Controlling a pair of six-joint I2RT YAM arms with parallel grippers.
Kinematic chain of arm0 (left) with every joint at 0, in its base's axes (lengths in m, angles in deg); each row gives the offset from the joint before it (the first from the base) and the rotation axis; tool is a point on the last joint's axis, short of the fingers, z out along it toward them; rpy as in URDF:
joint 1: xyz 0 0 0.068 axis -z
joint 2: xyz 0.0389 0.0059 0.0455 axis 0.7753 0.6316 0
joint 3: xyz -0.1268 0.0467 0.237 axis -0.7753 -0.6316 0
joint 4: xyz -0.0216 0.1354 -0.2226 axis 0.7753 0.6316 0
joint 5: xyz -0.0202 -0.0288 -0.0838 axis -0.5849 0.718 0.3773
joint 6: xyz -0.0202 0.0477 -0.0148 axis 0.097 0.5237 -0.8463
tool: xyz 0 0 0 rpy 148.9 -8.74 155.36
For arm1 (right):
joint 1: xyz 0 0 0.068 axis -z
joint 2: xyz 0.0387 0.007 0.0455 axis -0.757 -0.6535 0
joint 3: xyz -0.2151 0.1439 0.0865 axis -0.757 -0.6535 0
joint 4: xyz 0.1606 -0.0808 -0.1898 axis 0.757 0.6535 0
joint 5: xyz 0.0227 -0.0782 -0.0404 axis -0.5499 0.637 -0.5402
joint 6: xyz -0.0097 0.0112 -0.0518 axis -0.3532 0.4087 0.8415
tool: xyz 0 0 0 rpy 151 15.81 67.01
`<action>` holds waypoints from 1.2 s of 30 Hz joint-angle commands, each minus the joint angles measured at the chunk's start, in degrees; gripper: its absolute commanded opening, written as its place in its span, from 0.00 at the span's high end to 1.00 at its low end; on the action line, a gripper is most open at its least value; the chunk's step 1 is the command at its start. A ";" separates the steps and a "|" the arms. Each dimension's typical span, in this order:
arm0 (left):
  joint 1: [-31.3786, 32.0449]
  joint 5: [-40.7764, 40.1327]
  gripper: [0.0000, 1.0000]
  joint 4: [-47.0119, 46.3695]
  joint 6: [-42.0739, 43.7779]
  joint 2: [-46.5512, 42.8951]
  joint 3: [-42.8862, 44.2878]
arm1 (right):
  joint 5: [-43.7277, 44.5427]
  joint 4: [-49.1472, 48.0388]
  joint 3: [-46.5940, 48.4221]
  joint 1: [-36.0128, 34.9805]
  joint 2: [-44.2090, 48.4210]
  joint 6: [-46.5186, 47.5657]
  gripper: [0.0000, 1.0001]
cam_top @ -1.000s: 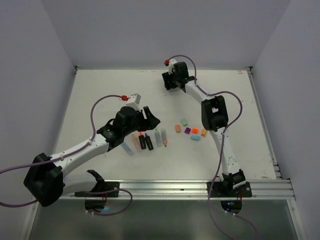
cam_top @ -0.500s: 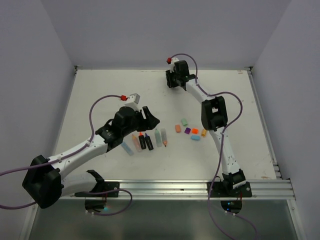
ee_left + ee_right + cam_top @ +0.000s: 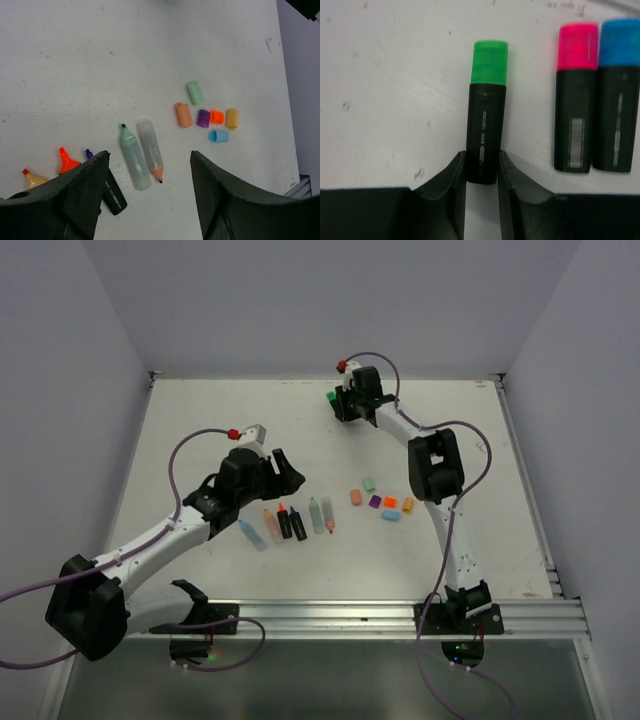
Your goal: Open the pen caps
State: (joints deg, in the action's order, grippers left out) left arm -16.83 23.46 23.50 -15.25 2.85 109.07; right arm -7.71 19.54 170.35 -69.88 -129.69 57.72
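At the far side of the table my right gripper (image 3: 482, 157) is shut on the rear end of a black pen (image 3: 483, 130) with a green cap (image 3: 490, 61). The pen lies flat on the table. Two more black pens lie beside it, one with a pink cap (image 3: 577, 45), one with a blue cap (image 3: 620, 42). Several loose pen caps (image 3: 203, 118) lie in a cluster right of centre. My left gripper (image 3: 148, 156) hangs open above a row of uncapped pens (image 3: 134, 162), holding nothing.
The uncapped pens (image 3: 290, 522) lie side by side near the table's middle, between the left gripper (image 3: 283, 472) and the loose caps (image 3: 380, 502). The right arm (image 3: 435, 470) reaches past the caps toward the back edge. White walls bound the table.
My right gripper has closed its jaws on the green-capped pen. The left arm has drawn back slightly to the left, still open.
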 commanded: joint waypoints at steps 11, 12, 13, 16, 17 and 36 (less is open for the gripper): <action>-4.38 9.80 0.31 0.10 -1.40 -4.58 4.67 | -4.58 -21.20 -49.35 -7.51 41.13 -14.13 1.00; -4.47 11.03 0.31 -0.77 -1.93 -3.88 4.49 | -4.32 -21.29 -51.37 -9.61 44.63 -14.39 1.00; -4.47 11.73 0.31 -1.48 -2.46 -3.62 4.32 | -3.62 -21.12 -54.52 -10.68 46.05 -14.39 1.00; -4.55 13.67 0.31 -5.24 -4.48 -2.82 3.35 | -2.56 -19.63 -60.34 -14.72 52.19 -13.95 1.00; -4.56 13.85 0.31 -5.87 -5.35 -2.73 3.09 | -1.25 -19.62 -62.01 -15.78 54.22 -13.95 1.00; -4.91 17.10 0.32 -10.45 -8.96 -1.50 -0.08 | -2.38 -15.84 -76.70 -21.06 77.53 -15.97 1.00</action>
State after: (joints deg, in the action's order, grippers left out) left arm -21.29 38.83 16.53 -23.03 1.19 108.30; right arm -9.26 3.14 94.94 -90.54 -53.76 42.69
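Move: The waiting, open left gripper is about 33 cm back, 14 cm to the left and 12 cm above the right hand, which already pinches the green marker. The pink marker lies 8 cm ahead and 3 cm right of the right hand, the blue one 9 cm ahead and 6 cm right. From the left hand, the green marker is about 37 cm ahead, 12 cm right and 13 cm below. Keeping its pinch on the lower end of the green marker, the right hand sweeps it some 34 cm back towards the left gripper and climbs about 18 cm, edging slightly left while rolling its left side up and turning counter-clockwise. The left hand stays open, rises about 4 cm, then drifts a little right and rolls its left side down. ##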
